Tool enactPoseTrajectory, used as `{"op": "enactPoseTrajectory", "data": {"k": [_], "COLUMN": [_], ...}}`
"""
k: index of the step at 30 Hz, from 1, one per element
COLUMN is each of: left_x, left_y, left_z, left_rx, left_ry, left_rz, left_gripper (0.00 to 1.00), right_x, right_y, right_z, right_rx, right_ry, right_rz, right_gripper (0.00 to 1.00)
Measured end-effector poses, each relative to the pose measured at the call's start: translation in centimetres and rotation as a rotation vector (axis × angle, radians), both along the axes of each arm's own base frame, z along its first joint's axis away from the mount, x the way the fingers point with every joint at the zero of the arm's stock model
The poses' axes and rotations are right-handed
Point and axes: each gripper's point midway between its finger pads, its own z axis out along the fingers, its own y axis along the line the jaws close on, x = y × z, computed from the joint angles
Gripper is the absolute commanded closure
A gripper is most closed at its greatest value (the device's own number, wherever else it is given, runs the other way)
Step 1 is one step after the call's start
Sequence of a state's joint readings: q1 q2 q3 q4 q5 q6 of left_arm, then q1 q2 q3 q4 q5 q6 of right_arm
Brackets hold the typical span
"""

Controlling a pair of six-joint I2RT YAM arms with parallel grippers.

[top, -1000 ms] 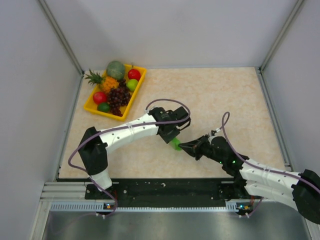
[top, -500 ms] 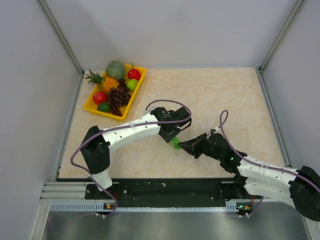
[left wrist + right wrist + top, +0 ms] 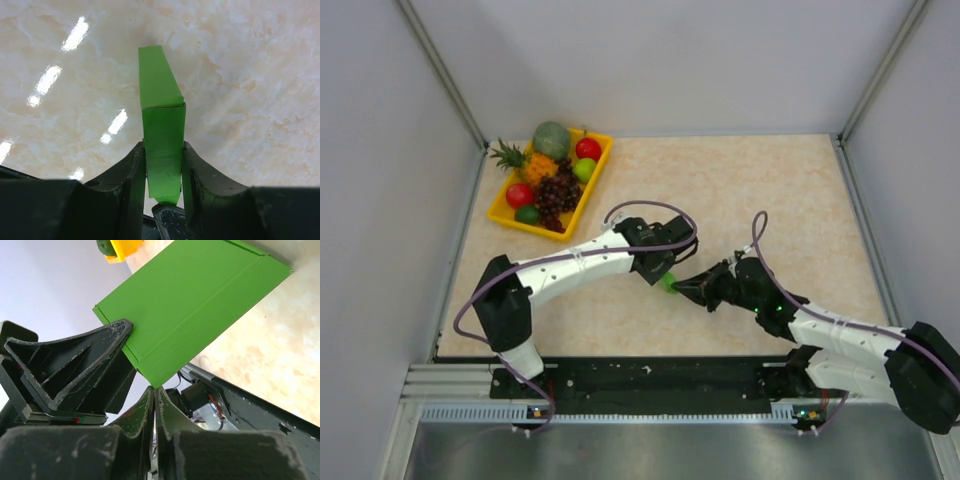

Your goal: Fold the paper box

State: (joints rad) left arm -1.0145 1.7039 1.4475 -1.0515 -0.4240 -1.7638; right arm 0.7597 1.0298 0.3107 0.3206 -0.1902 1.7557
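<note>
The paper box (image 3: 161, 125) is a bright green, flattened rectangular sleeve, held on edge above the table. My left gripper (image 3: 164, 152) is shut on its near end, one finger on each flat side. In the top view the box (image 3: 667, 282) shows as a small green patch between the two grippers, with the left gripper (image 3: 660, 270) just above and left of it. My right gripper (image 3: 155, 392) is shut with nothing between its fingers. Its closed tips touch the lowest corner of the box (image 3: 195, 305). The right gripper (image 3: 682, 287) comes at the box from the right.
A yellow fruit tray (image 3: 593, 184) holding a pineapple, grapes, apples and a melon stands at the back left of the beige table. White walls close in the left, back and right sides. The black mounting rail (image 3: 650, 380) runs along the near edge.
The right arm has moved slightly to the left, keeping its shut tips against the box. The left gripper with the box has shifted slightly towards the back left.
</note>
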Motion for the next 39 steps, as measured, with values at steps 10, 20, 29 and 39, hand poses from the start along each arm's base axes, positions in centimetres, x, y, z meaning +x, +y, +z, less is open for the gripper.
{"op": "enactPoseTrajectory", "data": {"k": [10,20,29,39], "left_x": [-0.1,-0.6,-0.3,-2.2], "left_y": [-0.8,0.1,2.1,3.3], "left_z": [1.3,0.2,-0.1,3.3], "left_rx": [-0.063,-0.184,-0.513,-0.78], "left_ry": [-0.023,0.052,0.133,0.11], "left_rz": [-0.005,0.0,-0.033,-0.098], "left_gripper": [1.0,1.0,1.0,1.0], "right_x": [0.4,-4.0,-5.9,-1.5], "right_y": [0.3,-1.3,-4.7,-5.3], "right_z": [3.8,7.2,10.0,2.7], "right_rx": [-0.011,-0.054,-0.389,-0.736], "right_ry": [-0.118,-0.402,-0.93,-1.036], "right_rz": [0.062,0.268,0.468,0.637], "right_gripper": [0.38,0.21,0.21,0.2]}}
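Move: The left fingers hold the green paper box by its upper end, its middle about 4 cm below the left hand and 2 cm ahead. From the shut right fingertips, which sit at a corner of the box, the box's middle is some 4 cm ahead, 3 cm to the left and 2 cm lower. The gripping left fingertips stand about 3 cm ahead of the right hand, 3 cm to its left and 2 cm higher. The right hand comes off the box corner, climbing about 11 cm and drawing back some 6 cm while its shut fingers open wide, then drops and reaches forward again to the free end, having rolled about 80 degrees counter-clockwise as seen along its fingers, and ends roughly 5 cm to the right of where it began. Meanwhile the left hand keeps its grip on the box, shifts a few centimetres left and up, and swings its fingertips some 45 degrees towards the right, turning the box's free end to the opening right hand. ##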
